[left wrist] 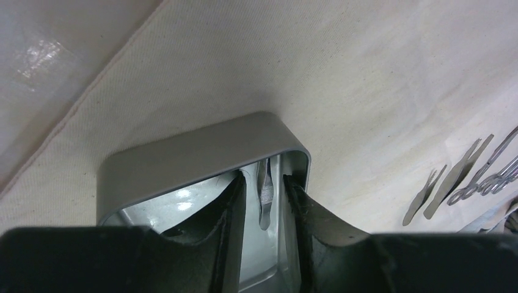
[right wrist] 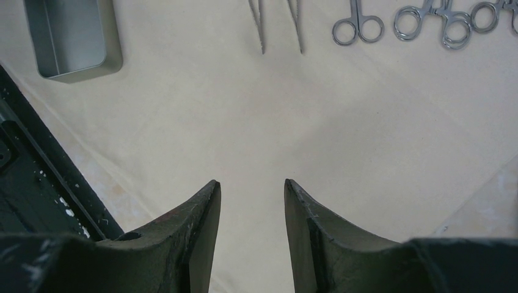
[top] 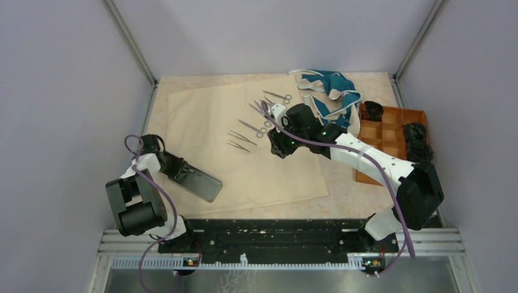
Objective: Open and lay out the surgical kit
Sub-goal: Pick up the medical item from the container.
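The beige cloth wrap (top: 207,122) lies spread flat on the table. The steel tray (top: 204,184) rests on its near-left part. My left gripper (top: 182,171) is at the tray's end. In the left wrist view one finger (left wrist: 235,201) is inside the tray (left wrist: 183,159) and the other (left wrist: 302,201) is at its right wall. The left gripper (left wrist: 264,180) is open, with tweezers (left wrist: 264,195) loose in the gap. More tweezers (top: 239,141) and ring-handled scissors and forceps (top: 278,96) lie in a row mid-cloth. My right gripper (top: 278,148) hovers open and empty over bare cloth (right wrist: 244,110), short of the forceps (right wrist: 434,24).
Teal-and-white fabric (top: 333,91) is bunched at the back right. An orange-brown compartment tray (top: 391,137) with dark items stands at the right edge. Grey walls close in the table on three sides. The black base rail (right wrist: 36,183) runs along the near edge.
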Robot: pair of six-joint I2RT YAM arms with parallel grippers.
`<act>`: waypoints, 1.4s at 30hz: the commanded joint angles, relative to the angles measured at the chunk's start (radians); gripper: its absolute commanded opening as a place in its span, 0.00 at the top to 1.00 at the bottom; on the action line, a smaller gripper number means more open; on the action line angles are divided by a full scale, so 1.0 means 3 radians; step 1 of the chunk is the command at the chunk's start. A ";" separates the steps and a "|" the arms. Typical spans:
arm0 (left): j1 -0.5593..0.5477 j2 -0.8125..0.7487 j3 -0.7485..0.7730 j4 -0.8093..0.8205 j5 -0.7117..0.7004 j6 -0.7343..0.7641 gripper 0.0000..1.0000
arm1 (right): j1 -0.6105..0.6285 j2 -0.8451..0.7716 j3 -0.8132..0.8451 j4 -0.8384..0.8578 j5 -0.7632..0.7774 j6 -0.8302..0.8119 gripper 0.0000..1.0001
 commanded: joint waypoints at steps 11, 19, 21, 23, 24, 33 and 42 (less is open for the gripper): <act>0.0007 0.0162 0.0184 -0.0391 -0.0354 0.0211 0.85 | -0.0020 0.0001 0.0053 0.0127 -0.0127 0.0051 0.59; 0.0009 0.0254 0.0199 -0.0355 -0.0439 0.0187 0.69 | -0.0021 -0.0030 0.0021 0.0122 -0.0135 0.0047 0.59; 0.0008 0.0296 0.0202 -0.0329 -0.0424 0.0196 0.75 | -0.0021 -0.0034 0.0017 0.0125 -0.0136 0.0041 0.60; 0.0009 0.0319 0.0225 -0.0336 -0.0408 0.0226 0.83 | -0.0019 -0.0027 0.0030 0.0107 -0.0135 0.0028 0.60; 0.0011 0.0309 0.0243 -0.0362 -0.0417 0.0238 0.86 | -0.0020 -0.0030 0.0035 0.0098 -0.0141 0.0009 0.60; -0.0002 -0.0392 0.0373 -0.1145 -0.0211 0.0154 1.00 | -0.0012 -0.0477 -0.0492 0.0833 -0.0620 -0.0218 0.45; -0.0639 -0.1204 0.0499 -0.1842 0.0445 -0.0734 1.00 | 0.0547 -0.0885 -0.1256 0.1936 -0.1065 -0.1606 0.33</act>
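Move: The last small tweezers lie in the container's far left end, against its far side wall, practically between the left hand's open fingertips and about 1 cm below them. The container's middle is about 4 cm to that hand's right and 5 cm back. On the cloth, the nearer laid-out tweezers lie some 19 cm right and 9 cm ahead. From the empty right hand, the tweezers in the container are roughly 32 cm left, 5 cm back and 16 cm down. Keep the left fingers down inside the container, ease them about 1 cm back and left, and work them partly closed and open again before shutting them on the small tweezers. Then lift about 8 cm, drawing back and swinging right over the container. As it lifts, pull the empty right hand back about 6 cm, turning it counter-clockwise and opening its fingers wider. ##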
